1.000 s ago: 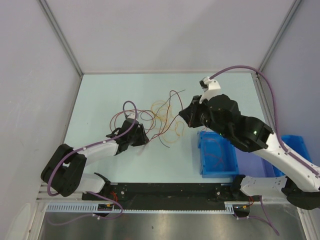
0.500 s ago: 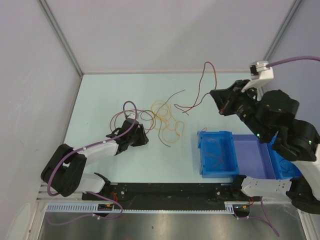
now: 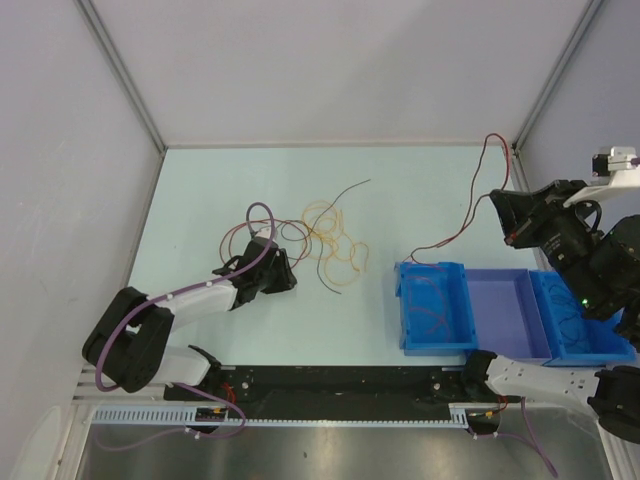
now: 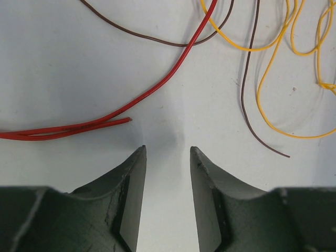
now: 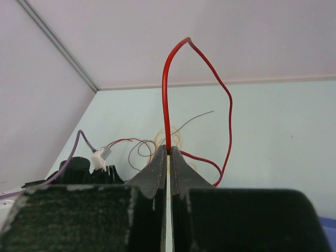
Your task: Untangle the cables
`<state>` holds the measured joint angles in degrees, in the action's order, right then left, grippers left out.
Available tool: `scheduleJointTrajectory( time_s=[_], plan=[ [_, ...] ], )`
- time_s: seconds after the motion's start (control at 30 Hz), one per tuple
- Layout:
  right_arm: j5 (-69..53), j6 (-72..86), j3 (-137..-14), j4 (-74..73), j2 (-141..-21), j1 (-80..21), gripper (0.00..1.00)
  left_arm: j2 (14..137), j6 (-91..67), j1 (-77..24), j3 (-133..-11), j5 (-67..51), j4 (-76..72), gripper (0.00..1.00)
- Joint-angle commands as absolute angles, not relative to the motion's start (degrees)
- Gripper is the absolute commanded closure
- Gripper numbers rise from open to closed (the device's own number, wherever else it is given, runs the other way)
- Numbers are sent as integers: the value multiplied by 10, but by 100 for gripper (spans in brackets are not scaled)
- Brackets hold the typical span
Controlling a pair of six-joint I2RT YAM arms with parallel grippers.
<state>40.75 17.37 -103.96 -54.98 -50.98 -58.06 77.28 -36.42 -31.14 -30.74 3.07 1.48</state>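
The cables (image 3: 331,241) lie in a loose pile mid-table: yellow loops, with thin brown and red strands around them. My right gripper (image 3: 498,203) hangs high at the right, above the blue bins, shut on a red cable (image 3: 466,222). That cable arches above the jaws, and its tail drops to the nearest bin. In the right wrist view the red cable (image 5: 164,94) rises from the closed gripper (image 5: 169,149). My left gripper (image 3: 283,272) rests low at the pile's left edge. It is open (image 4: 168,150) with bare table between its fingers. A red wire (image 4: 157,87), brown wire (image 4: 245,100) and yellow wire (image 4: 273,126) lie just ahead.
Three blue bins stand in a row at the right front: the left bin (image 3: 410,330) holds a few wires, the middle bin (image 3: 512,345) looks bare, and the right bin (image 3: 610,350) holds dark strands. Walls close in the table on three sides.
My right arm swung from the pile to the right and up, drawing the red cable out until it hangs over the bins. The left arm stayed put.
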Motion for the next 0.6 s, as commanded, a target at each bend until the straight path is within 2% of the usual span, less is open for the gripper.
scheduleJointTrajectory(
  time_s=[0.0, 0.57],
  plan=[
    [432, 192, -1055, -592, -490, -584, 100, 774, -353, -308, -318, 41, 11, 57],
    [387, 280, -1010, -734, -454, -547, 100, 778, -354, -308, -323, 43, 18, 58]
  ],
)
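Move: The red cable hangs from the right hand's shut fingers. The blue box to drop it in lies almost straight below that hand, about 46 cm down and roughly 2 cm ahead and 1 cm to the left. The purple box is some 16 cm to the hand's right and 1 cm ahead, equally low; the yellow cable lies about 20 cm ahead, 25 cm left and 50 cm down. From the idle left hand the blue box is some 35 cm right and 6 cm back, about level. Keep the right gripper shut on the red cable and start lowering it towards the blue box, sinking about 5 cm. Ease it right and a little back at first, some 3 to 4 cm sideways, then let the drop become nearly straight down while the fingers tip downward by roughly 10 degrees. ##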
